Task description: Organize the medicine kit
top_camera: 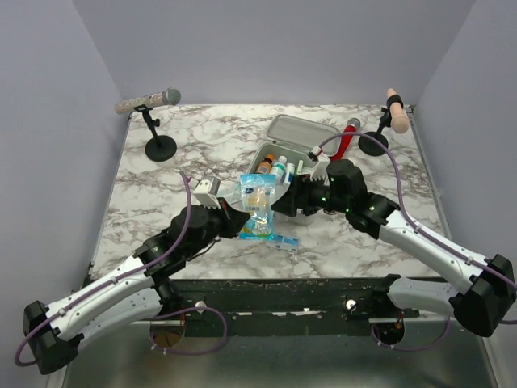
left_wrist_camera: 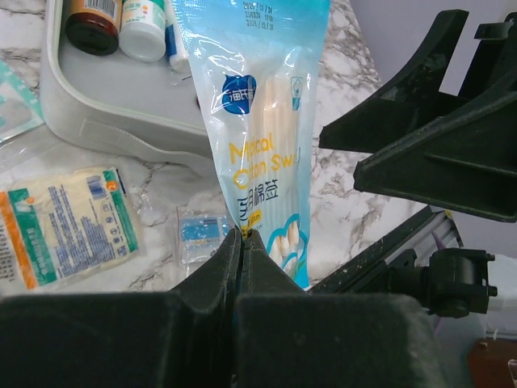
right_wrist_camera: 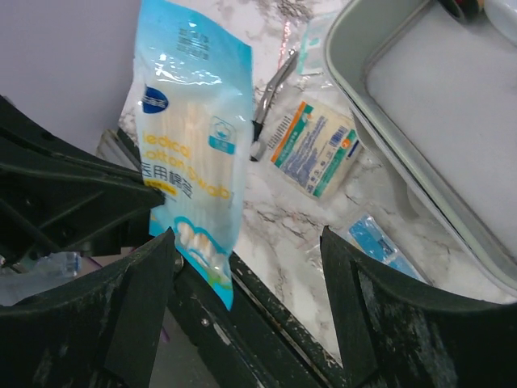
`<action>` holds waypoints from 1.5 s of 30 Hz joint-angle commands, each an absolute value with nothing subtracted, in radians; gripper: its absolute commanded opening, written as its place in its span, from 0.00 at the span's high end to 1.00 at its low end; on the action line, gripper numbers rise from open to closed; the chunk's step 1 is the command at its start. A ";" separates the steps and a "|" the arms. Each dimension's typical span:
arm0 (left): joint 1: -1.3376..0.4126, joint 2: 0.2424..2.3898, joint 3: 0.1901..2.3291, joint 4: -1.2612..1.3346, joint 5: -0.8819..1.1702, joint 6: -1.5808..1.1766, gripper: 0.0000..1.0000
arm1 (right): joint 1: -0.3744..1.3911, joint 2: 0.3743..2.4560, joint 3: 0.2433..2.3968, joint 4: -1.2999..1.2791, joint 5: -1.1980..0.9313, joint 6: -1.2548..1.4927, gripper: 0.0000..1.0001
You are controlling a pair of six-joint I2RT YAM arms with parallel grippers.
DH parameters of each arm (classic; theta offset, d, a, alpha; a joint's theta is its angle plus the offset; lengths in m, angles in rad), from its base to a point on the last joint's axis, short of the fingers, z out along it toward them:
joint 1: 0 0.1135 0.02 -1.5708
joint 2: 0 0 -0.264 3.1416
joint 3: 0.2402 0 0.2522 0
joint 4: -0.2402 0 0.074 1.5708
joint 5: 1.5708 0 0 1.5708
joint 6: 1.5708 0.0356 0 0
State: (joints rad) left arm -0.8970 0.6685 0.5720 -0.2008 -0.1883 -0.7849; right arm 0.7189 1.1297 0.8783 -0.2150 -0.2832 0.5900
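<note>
The medicine kit [top_camera: 275, 155] lies open at the table's middle, its lid [top_camera: 300, 129] folded back; its tray [left_wrist_camera: 121, 109] holds a brown bottle [left_wrist_camera: 93, 20] and a white bottle [left_wrist_camera: 144, 28]. In front of the kit, a blue cotton swab packet [top_camera: 257, 200] hangs above the table. My left gripper [left_wrist_camera: 242, 236] is shut on the lower edge of this packet [left_wrist_camera: 258, 121]. My right gripper [right_wrist_camera: 246, 242] faces it from the right, open wide. The packet [right_wrist_camera: 194, 137] hangs just inside that gripper's left finger [right_wrist_camera: 137, 299], with nothing pinched.
On the marble near the kit lie a gauze packet [right_wrist_camera: 315, 145], a small blue sachet [right_wrist_camera: 376, 238] and metal tweezers [right_wrist_camera: 271, 89]. A red cylinder [top_camera: 346, 139] lies right of the kit. Two stands [top_camera: 160, 145] [top_camera: 373, 142] occupy the back corners. The table's front edge [top_camera: 275, 279] is close.
</note>
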 commanded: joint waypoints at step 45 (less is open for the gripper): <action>-0.899 0.365 0.431 -0.224 -0.552 -0.793 0.14 | 0.661 1.686 1.503 -0.647 0.009 -0.294 0.99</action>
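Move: The cotton swab packet is pinched by its edge in the left gripper, its middle about 4 cm ahead and 5 cm right at hand height. From the open right gripper its middle lies roughly 7 cm left and 1 cm back. The kit box's centre is about 19 cm straight ahead of the right hand and 15 cm below; the blue pouch lies about 2 cm back, 3 cm left, 19 cm below. The gauze packet is some 7 cm ahead and 3 cm left of the left hand, 19 cm down. Hand the cotton swab packet across: hold it out with the left gripper while easing the right about 3 cm left, and pinch its near edge. Open the left and draw it some 9 cm left, off the packet. Carry the packet forward about 12 cm over the kit box with the right hand, arcing up then down, tipping the fingers some 45 degrees downward. ##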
